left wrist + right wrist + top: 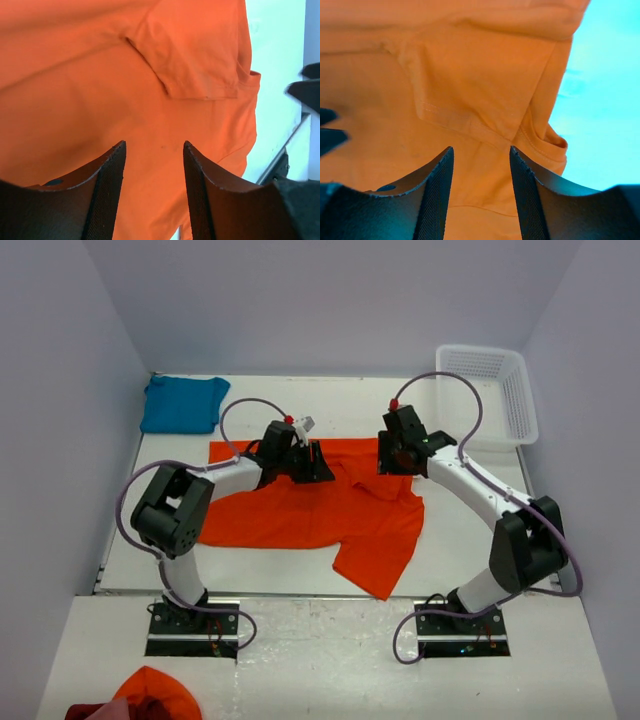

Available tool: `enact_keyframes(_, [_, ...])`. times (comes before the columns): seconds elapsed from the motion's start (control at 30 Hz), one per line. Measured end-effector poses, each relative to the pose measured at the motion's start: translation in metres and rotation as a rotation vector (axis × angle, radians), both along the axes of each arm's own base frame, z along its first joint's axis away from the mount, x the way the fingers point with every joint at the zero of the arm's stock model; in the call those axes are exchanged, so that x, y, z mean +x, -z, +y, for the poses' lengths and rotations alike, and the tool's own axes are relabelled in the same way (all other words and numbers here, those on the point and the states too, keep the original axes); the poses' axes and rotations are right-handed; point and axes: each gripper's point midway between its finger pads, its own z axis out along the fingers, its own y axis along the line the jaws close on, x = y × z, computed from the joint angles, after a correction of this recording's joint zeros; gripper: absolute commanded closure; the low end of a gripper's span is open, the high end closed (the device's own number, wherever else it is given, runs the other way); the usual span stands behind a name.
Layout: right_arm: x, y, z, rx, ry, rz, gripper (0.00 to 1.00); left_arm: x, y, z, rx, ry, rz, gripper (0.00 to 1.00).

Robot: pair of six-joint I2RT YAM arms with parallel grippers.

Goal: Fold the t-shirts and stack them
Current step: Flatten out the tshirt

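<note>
The orange t-shirt point(300, 515) lies spread and rumpled across the middle of the table, one part hanging toward the front edge. The teal-blue t-shirt point(183, 403) lies folded in the back left corner. My left gripper point(318, 465) hovers over the orange shirt's middle, its jaws open and nothing pinched. In the left wrist view a sleeve fold of the orange shirt point(195, 60) shows beyond the left gripper point(154, 146). My right gripper point(398, 462) is open over the shirt's far right corner. The right wrist view shows the right gripper point(481, 150) above a hemmed fold of orange shirt point(470, 80).
A white slatted basket point(521, 400) stands at the back right. On the near ledge at the bottom left lies a heap of orange cloth point(155, 692) with a pinkish piece point(95, 710) beside it. White walls close in the table on three sides.
</note>
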Motion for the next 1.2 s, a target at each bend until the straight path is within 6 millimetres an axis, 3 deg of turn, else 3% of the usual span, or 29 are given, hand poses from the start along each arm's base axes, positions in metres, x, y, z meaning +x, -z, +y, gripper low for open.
enact_keyframes(0.17, [0.002,-0.032,-0.011,0.023,0.033,-0.086,0.5,-0.008,0.018,-0.032,-0.043,0.05,0.046,0.5])
enact_keyframes(0.43, [0.002,-0.036,-0.023,0.01,0.059,-0.088,0.51,-0.002,0.017,-0.067,-0.133,0.095,0.058,0.51])
enact_keyframes(0.97, [-0.003,-0.035,-0.035,-0.007,0.073,-0.088,0.51,0.008,0.041,-0.081,-0.169,0.102,0.099,0.53])
enact_keyframes(1.2, [-0.003,-0.034,-0.036,-0.008,0.077,-0.087,0.51,0.009,0.041,-0.086,-0.193,0.112,0.108,0.53])
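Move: The near-left corner of the t-shirt's folded-over flap lies about 9 cm to the left hand's right, practically level fore and aft, and some 5 cm below it. The right gripper hovers roughly 17 cm to the left hand's right and 4 cm higher; the shirt's far edge runs about 8 cm straight ahead of the left hand and 5 cm lower. From the right hand the flap corner is about 10 cm to the left, 1 cm back and 9 cm below. The left hand sweeps about 8 cm to the right and sinks some 4 cm, quickly at first and then easing in, its wrist tilting roughly 10 degrees so the fingers lie a little flatter, until the still half-open fingertips straddle the hemmed corner of the folded-over flap and seem to touch its cloth without closing. Meanwhile the right hand, also half open and empty, first lifts off higher above the shirt and then drifts right, away from the flap corner and clear of the left hand. ##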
